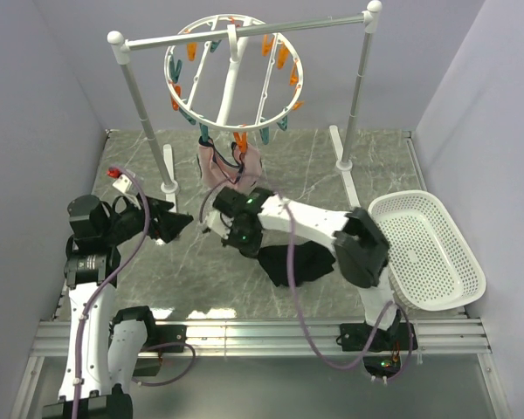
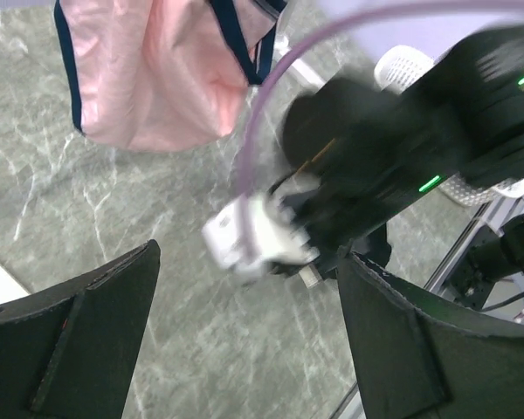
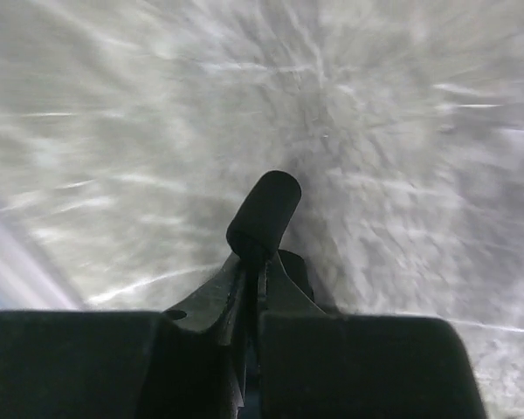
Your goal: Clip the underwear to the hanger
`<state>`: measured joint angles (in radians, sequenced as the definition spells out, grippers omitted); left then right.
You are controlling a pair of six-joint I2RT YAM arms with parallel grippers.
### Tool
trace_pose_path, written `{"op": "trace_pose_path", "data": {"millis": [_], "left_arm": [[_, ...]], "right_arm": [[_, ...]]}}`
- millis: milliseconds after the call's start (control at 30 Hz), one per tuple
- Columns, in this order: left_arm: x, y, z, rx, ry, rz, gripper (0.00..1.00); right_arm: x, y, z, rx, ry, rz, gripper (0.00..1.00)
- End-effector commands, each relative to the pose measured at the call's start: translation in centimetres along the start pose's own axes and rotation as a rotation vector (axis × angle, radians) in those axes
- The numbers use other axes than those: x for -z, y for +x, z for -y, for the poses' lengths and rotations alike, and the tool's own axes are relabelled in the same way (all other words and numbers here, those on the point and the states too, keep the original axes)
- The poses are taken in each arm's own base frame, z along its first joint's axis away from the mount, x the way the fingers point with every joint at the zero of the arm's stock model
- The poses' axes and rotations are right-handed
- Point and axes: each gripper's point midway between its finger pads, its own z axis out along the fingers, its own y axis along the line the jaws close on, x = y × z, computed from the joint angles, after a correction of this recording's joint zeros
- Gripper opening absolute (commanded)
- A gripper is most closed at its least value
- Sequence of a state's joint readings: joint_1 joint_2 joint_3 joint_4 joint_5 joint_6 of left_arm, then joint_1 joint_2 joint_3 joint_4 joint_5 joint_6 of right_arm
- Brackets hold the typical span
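The hanger (image 1: 234,74), a white ring with orange and teal pegs, hangs from the rail at the back. The black underwear (image 1: 310,260) lies crumpled on the marble table under my right forearm. My right gripper (image 1: 230,234) is low over the table just left of it. In the right wrist view its jaws (image 3: 260,253) are pressed together, a short dark rounded stub pokes out past the tips, and only blurred marble surrounds it. My left gripper (image 1: 185,223) hovers to the left, pointing at the right one. Its fingers (image 2: 249,340) stand wide open with nothing between them.
A pink garment (image 1: 217,166) hangs clipped under the ring, also in the left wrist view (image 2: 148,78). The white rail stand (image 1: 140,105) spans the back. A white mesh basket (image 1: 458,262) sits at the right edge. My right wrist (image 2: 393,148) fills the left wrist view's upper right.
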<state>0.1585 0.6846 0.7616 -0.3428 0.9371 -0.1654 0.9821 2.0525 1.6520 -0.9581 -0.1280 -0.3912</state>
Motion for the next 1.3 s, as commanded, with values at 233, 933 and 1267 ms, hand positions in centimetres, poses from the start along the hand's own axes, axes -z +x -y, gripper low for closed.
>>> {"op": "trace_pose_path", "data": {"millis": [233,933,1267], "left_arm": [[0.0,-1.5,2.7,-0.002,0.150,0.135,0.92],[-3.0,8.4,1.8,-0.422,0.390,-0.144,0.90],[-5.4,11.9,4.6,-0.470,0.540,-0.161,0.91]], "right_arm": [[26.3,-5.0,-0.1,0.046,0.018,0.948,0.00],[26.7,-0.8,-3.1,0.253,-0.030,1.132,0.00],[31.1,-1.2,-3.5,0.256,0.035,1.262,0.00]]}}
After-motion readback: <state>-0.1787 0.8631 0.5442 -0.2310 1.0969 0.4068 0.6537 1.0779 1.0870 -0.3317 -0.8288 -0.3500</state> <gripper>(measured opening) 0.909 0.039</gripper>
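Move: From the right gripper, which is already shut on the near-left edge of the black underwear, the wide-open left gripper is about 16 cm to the left, 1 cm ahead and 22 cm higher. The underwear's middle lies roughly 14 cm right and 3 cm back, just below. The hung pink underwear is some 10 cm ahead, 5 cm left and 28 cm up. From the left gripper, the black underwear's middle is about 30 cm right, 2 cm back and 23 cm down. Keep the right fingers shut on the black underwear and lift it quickly about 30 cm, swinging the wrist some 60 degrees so the fingers point left towards the left gripper, then ease back down about 5 cm. Meanwhile bring the left gripper, still wide open, down and to the right, slightly back, turning clockwise, towards the cloth without touching it. ##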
